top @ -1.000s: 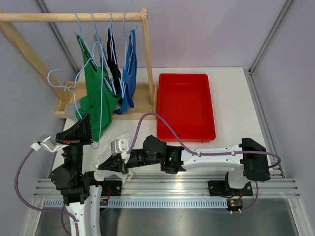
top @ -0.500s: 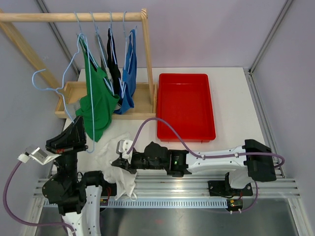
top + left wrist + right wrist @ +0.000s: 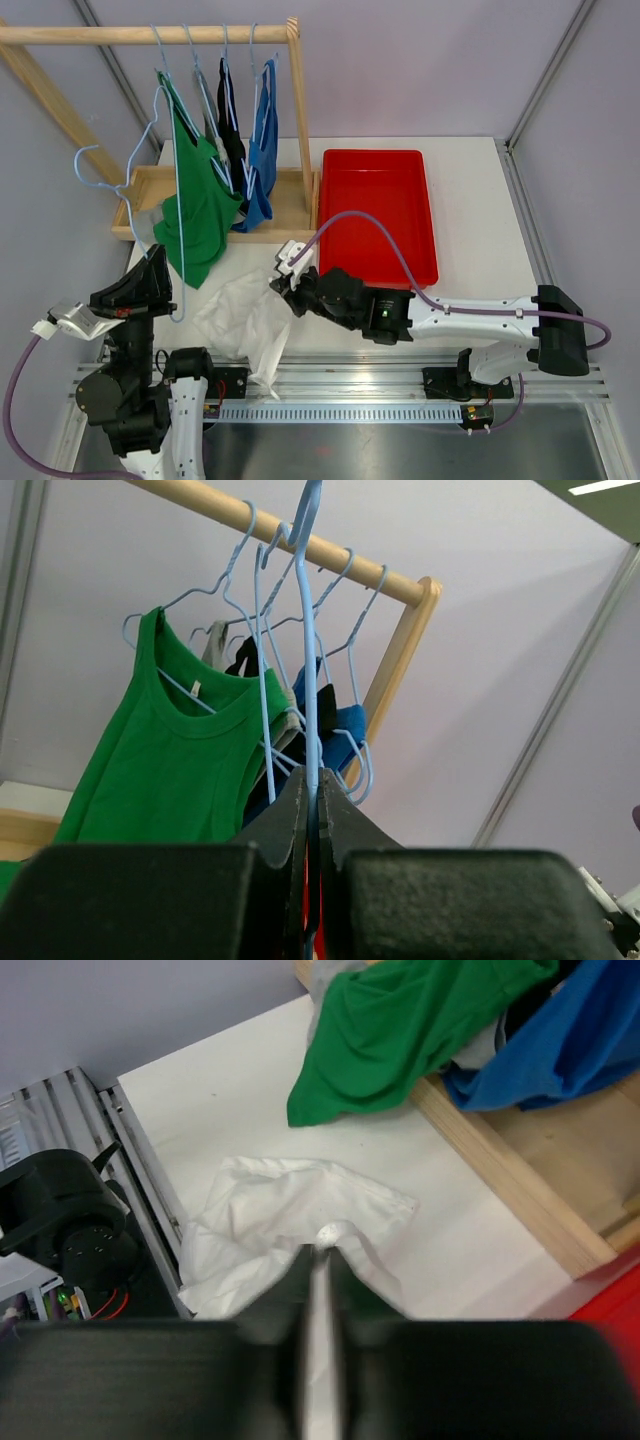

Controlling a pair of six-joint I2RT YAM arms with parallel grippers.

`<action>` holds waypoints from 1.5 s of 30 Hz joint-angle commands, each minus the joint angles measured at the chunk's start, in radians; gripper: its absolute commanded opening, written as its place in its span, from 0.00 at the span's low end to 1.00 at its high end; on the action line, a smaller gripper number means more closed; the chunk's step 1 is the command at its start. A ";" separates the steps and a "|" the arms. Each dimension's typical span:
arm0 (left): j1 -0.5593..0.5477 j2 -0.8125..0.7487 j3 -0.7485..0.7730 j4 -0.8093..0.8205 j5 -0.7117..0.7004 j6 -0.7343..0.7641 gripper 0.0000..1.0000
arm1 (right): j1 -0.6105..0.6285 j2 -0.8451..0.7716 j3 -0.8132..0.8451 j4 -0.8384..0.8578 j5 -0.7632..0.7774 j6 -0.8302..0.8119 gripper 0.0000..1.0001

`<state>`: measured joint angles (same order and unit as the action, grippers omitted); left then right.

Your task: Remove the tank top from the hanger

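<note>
The white tank top lies crumpled on the table near the front left, off the hanger. It also shows in the right wrist view. My right gripper is starting to let go of a fold of it at its far right edge, and the cloth shows in its own view. My left gripper is shut on the bare light blue wire hanger and holds it upright at the left, beside the rack. In the left wrist view the hanger wire runs up from between the closed fingers.
A wooden rack stands at the back left with a green top, a black one and a blue one on hangers, over a wooden base. A red tray sits to its right.
My right gripper has moved right and away from the front edge, dragging the white tank top off the hanger. The left arm has pulled the bare hanger slightly left and up.
</note>
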<state>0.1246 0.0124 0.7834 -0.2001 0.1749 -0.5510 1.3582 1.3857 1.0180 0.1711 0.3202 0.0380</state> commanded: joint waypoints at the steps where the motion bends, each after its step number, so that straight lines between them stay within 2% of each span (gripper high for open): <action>1: -0.005 -0.085 0.027 -0.047 -0.025 0.059 0.00 | -0.004 -0.013 0.024 -0.087 0.049 0.046 0.47; 2: -0.005 -0.084 0.031 -0.064 -0.041 0.068 0.00 | -0.004 -0.005 0.031 -0.122 0.057 0.060 0.85; 3: -0.005 -0.084 0.045 -0.074 -0.049 0.077 0.00 | -0.005 -0.001 0.048 -0.140 0.059 0.062 0.99; 11: -0.006 -0.078 0.135 -0.179 -0.153 0.186 0.00 | -0.004 -0.045 0.033 -0.223 0.126 0.071 0.99; 15: -0.011 -0.019 0.169 -0.206 -0.206 0.232 0.00 | -0.004 -0.083 0.022 -0.254 0.129 0.089 0.99; 20: -0.031 0.264 0.255 -0.233 -0.201 0.301 0.00 | -0.004 -0.155 0.010 -0.294 0.125 0.085 0.99; 26: -0.031 0.515 0.402 -0.190 -0.204 0.365 0.00 | -0.005 -0.255 -0.019 -0.329 0.143 0.074 1.00; 40: -0.011 0.885 0.608 -0.022 -0.181 0.461 0.00 | -0.004 -0.479 -0.159 -0.349 0.191 0.080 1.00; 45: 0.101 1.009 0.675 0.022 -0.023 0.390 0.00 | -0.004 -0.514 -0.188 -0.360 0.207 0.086 0.99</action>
<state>0.1646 0.9630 1.4055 -0.2737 0.0536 -0.1299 1.3529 0.9005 0.8429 -0.1864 0.4824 0.1104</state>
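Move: The wooden rail's left end, where the empty hanger in the left hand is headed, lies some 32 cm ahead of that hand, 8 cm left and 20 cm above. From the same hand the green tank top hangs about 30 cm ahead and 3 cm right, the grey one about 32 cm ahead and 9 cm right. The white tank top, still between the right fingertips, is centred some 10 cm left, 3 cm back and 20 cm below that hand; the red box is 24 cm ahead and 22 cm right. After a small dip and draw back, the left hand swings forward about 20 cm, with some left and up, carrying the gripped hanger hook-first to the rail, tipping its fingers down and turning counter-clockwise. The right fingers open wide and let go of the white tank top as the hand sinks 4 cm, then it rises and backs off right, about 13 cm in all. ##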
